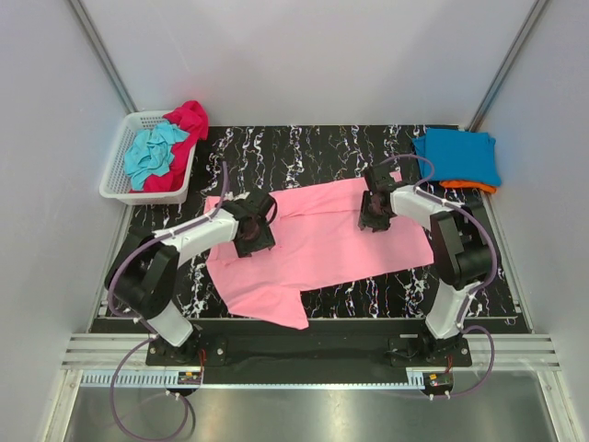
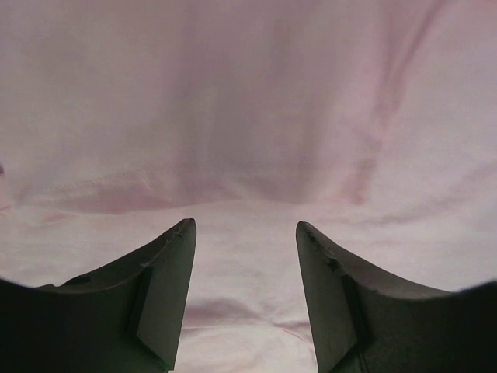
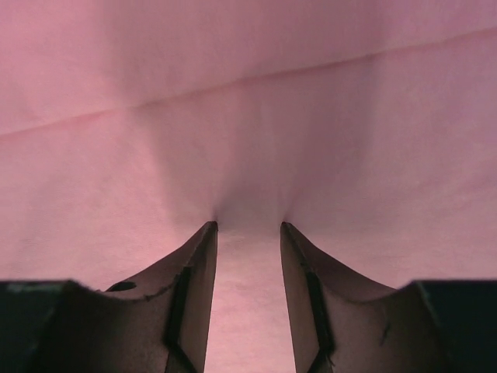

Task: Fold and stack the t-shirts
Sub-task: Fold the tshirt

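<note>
A light pink t-shirt (image 1: 324, 247) lies spread across the black marbled mat (image 1: 304, 147), with a fold along its upper part and one corner hanging toward the near edge. My left gripper (image 1: 250, 236) hovers over the shirt's left part, and in the left wrist view it (image 2: 245, 227) is open, with only pink cloth (image 2: 248, 116) below the jaws. My right gripper (image 1: 375, 215) is at the shirt's upper right. In the right wrist view it (image 3: 248, 225) is open, tips dimpling the pink cloth (image 3: 248, 93). A folded blue t-shirt (image 1: 457, 155) lies on an orange one (image 1: 471, 187).
A white slatted basket (image 1: 119, 166) stands at the back left, holding a teal t-shirt (image 1: 155, 154) and a magenta-red one (image 1: 189, 120). The folded stack is at the mat's back right corner. Grey walls close in on both sides.
</note>
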Robot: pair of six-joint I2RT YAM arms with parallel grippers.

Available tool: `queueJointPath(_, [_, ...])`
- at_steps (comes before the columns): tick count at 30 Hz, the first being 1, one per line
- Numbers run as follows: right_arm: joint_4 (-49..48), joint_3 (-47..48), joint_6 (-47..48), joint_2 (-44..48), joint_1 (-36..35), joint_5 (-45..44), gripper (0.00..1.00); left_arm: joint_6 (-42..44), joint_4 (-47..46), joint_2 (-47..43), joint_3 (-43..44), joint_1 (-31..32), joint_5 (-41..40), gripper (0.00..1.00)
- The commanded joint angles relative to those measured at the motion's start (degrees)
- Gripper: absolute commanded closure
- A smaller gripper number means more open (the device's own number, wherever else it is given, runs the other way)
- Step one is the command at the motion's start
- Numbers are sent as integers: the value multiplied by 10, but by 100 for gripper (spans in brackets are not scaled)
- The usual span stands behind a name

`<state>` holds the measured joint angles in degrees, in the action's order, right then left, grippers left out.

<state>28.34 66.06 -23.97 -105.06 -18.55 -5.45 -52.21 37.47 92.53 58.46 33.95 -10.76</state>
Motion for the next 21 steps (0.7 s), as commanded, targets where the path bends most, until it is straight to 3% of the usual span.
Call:
queueJointPath(1, [22,34,9,-19,-4,0,55,-21,6,20,-5,-46,23,41])
queueJointPath(11, [59,122,12,-105,-4,5,55,-6,18,176,95,-129,104,45])
queueJointPath(21, [87,233,25,-187,-4,-9,55,32,49,315,319,-200,121,46])
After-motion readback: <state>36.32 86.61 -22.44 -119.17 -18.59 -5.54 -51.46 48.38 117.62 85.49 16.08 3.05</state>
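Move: The pink t-shirt lies spread beneath both open grippers. Its middle is about 16 cm right of the left hand, level with it and 4 cm below; from the right hand it is some 15 cm left, 5 cm back and 1 cm below. The shirt's near sleeve lies about 15 cm back and 3 cm right of the left hand. Right of the right hand by roughly 23 cm, and 18 cm farther out, is the folded blue stack. The left fingers come down about 2.5 cm onto the t-shirt while shifting some 3 cm left, then, staying low and open, push the cloth forward about 9 cm, the hand turning a little counter-clockwise and the fingertips tipping back towards the base. The right fingertips, already at the cloth, stay down and push it forward too, about 5 cm with a slight drift left. ##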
